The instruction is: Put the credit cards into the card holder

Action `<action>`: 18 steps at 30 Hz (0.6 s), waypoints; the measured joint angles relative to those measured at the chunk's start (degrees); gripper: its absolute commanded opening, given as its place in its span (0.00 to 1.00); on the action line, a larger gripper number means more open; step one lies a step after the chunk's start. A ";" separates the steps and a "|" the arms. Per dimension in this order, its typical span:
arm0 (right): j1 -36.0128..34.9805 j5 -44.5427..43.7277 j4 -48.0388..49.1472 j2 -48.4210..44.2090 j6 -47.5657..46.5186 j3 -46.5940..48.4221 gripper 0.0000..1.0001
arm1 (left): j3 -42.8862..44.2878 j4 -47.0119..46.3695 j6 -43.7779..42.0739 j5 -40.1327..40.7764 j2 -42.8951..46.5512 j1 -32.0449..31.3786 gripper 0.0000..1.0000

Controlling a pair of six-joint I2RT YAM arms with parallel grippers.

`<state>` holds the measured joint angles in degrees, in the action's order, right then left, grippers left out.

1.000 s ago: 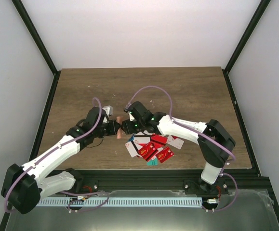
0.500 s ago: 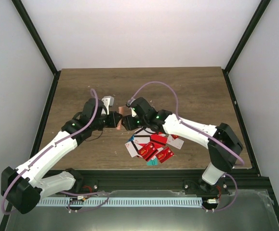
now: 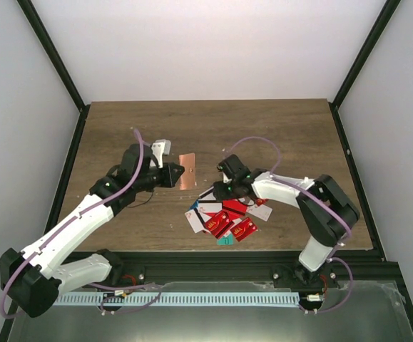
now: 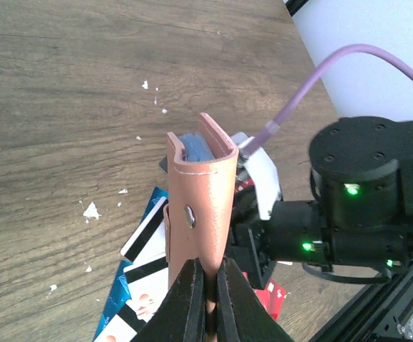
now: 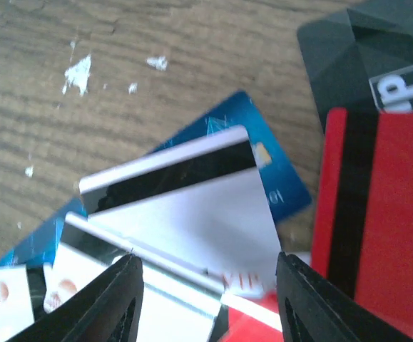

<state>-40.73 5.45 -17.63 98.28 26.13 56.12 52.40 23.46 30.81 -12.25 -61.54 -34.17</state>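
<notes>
My left gripper (image 3: 173, 176) (image 4: 210, 299) is shut on the bottom edge of the salmon-brown card holder (image 3: 185, 180) (image 4: 200, 192), holding it above the table with its mouth facing away. A blue card (image 4: 194, 147) sits inside that mouth. The credit cards (image 3: 224, 216) lie in a loose pile on the wood near the front. My right gripper (image 3: 220, 191) (image 5: 210, 292) hangs open just above the pile, nothing between its fingers. Under it lies a white card with a black stripe (image 5: 192, 206), flanked by a blue card (image 5: 281, 178) and a red card (image 5: 391, 214).
A dark card (image 5: 363, 57) lies at the far side of the pile. Small white crumbs (image 4: 90, 209) dot the wooden table (image 3: 284, 135). Black frame rails (image 3: 352, 178) border the table. The right arm (image 4: 356, 206) sits to the right of the holder.
My right gripper has pulled back from the card holder's mouth, moving right and down onto the card pile. The left gripper has kept its hold and shifted the holder slightly back.
</notes>
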 measured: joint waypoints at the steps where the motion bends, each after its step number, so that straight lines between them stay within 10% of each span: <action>1: 0.50 0.07 0.09 -1.27 -0.35 -1.55 0.53 | 0.00 -0.04 -0.02 0.00 0.00 0.00 0.04; 18: 0.42 17.75 11.15 -23.26 -1.90 -3.67 0.56 | -0.02 -2.01 -0.17 -2.14 -1.77 -0.07 0.04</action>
<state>-40.32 23.20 -6.48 75.02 24.23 52.45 52.38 21.45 30.63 -14.39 -63.31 -34.24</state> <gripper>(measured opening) 0.558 0.051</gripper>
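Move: The card holder stands in the left gripper's fingers, its middle about 3 cm to the right and 2 cm ahead of that hand. From the right hand, low over the cards, the holder is some 19 cm up and 9 cm left, about level fore and aft. Around the right hand, some 4 cm below it, lie the striped white card 2 cm ahead and 2 cm left, the striped red card 4 ahead and 6 right, and the grey card 8 ahead and 5 right. Lift the right gripper quickly off the card pile, about 17 cm up to the card holder's height, drawing slightly back and then easing left towards the holder. As it climbs, swing its fingers by some 35 degrees from steeply down to pointing more to the left, and keep them half open and empty. Keep the left gripper's pinch on the holder, almost still. ##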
